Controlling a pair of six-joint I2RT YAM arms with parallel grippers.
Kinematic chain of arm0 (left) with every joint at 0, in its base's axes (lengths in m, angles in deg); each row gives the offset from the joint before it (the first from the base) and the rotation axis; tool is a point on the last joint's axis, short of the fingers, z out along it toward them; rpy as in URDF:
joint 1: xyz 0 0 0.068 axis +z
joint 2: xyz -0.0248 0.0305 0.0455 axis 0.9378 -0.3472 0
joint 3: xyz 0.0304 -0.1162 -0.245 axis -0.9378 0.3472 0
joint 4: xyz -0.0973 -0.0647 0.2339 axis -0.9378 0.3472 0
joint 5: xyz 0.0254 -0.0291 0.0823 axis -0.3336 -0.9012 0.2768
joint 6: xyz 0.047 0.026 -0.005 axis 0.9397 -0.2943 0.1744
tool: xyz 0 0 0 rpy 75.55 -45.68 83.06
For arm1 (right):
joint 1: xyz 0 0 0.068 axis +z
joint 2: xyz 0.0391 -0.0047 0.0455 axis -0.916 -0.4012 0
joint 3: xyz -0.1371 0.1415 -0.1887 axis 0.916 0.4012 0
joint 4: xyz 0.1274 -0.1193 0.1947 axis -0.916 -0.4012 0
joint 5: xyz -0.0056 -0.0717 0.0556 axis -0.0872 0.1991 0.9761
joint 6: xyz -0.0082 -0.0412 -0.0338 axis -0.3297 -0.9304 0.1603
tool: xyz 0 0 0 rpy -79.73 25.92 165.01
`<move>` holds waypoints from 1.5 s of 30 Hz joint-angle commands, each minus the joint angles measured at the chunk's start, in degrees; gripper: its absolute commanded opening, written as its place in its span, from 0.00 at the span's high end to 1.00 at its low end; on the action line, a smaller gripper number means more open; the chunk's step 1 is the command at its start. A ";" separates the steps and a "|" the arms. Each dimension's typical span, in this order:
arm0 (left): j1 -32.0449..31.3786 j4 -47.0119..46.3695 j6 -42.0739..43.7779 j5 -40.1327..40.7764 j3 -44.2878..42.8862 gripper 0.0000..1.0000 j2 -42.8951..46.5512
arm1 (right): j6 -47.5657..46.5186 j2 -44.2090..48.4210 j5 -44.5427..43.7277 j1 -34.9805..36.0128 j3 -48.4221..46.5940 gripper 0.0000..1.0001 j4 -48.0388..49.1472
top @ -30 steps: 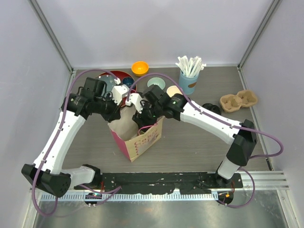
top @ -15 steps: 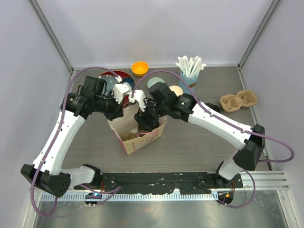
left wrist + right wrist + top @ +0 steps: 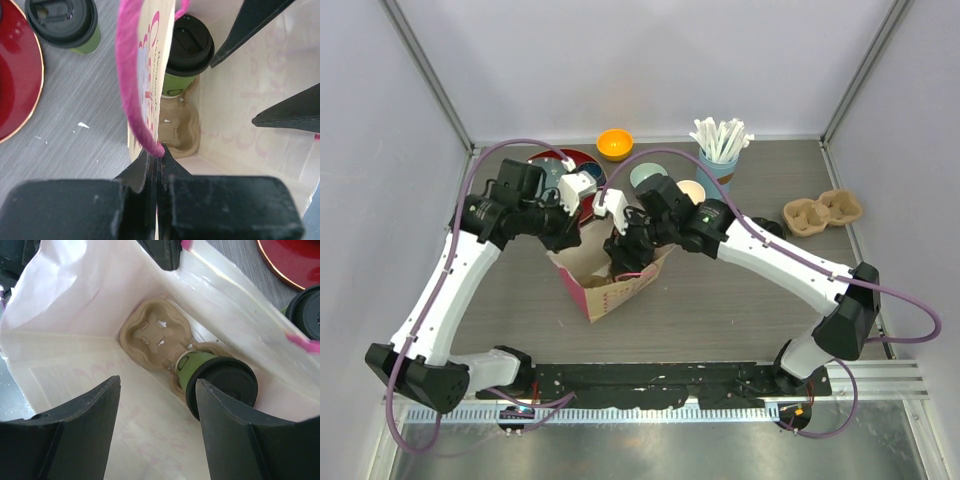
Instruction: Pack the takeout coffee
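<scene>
A paper bag (image 3: 616,285) with pink print stands open in the middle of the table. My left gripper (image 3: 159,156) is shut on the bag's rim by the pink handle (image 3: 131,85). Inside, one takeout coffee (image 3: 220,385) with green sides and a black lid sits in one socket of a cardboard carrier (image 3: 152,332). My right gripper (image 3: 157,387) hangs open inside the bag, its right finger (image 3: 235,430) close beside that cup's lid, with nothing between the fingers. A second takeout coffee (image 3: 64,22) stands on the table outside the bag, beside the red plate (image 3: 15,85).
An orange bowl (image 3: 614,142), a pale bowl (image 3: 646,175) and a cream cup (image 3: 691,190) sit behind the bag. A light-blue cup of white sticks (image 3: 718,165) stands at the back right, with another cardboard carrier (image 3: 822,212) to its right. Grey walls close in three sides.
The right arm has risen a little and its gripper is still inside the bag. The bag now stands lower and wider open. The left gripper has kept its hold.
</scene>
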 commanded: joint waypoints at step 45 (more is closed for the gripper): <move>7.71 21.19 1.34 20.46 0.83 1.00 3.88 | 2.24 2.73 1.29 -20.91 -3.71 0.33 11.08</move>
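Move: The right hand hangs open and empty in the paper bag's mouth. The lidded cup still on the table is about 20 cm ahead of it, 5 cm left and 18 cm below. From the same hand, the packed cup lies 6 cm ahead, 3 cm left and 14 cm down, and the cup stack 21 cm ahead and 17 cm right. The left hand already pinches the bag's rim, the bag's middle some 7 cm to its right; the lidded cup is 19 cm ahead, 5 cm right. After a slight dip, the right hand, fingers staying open, backs straight up out of the bag and clear of the packed cup, then swings forward and right over the table, ending about 14 cm forward, 10 cm right and 11 cm higher, turned some 30 degrees clockwise, high up to the right of the lidded cup. The left hand keeps its pinch on the rim, sinks 2 cm at first, then late on drags the bag about 7 cm left as the right hand leaves. ##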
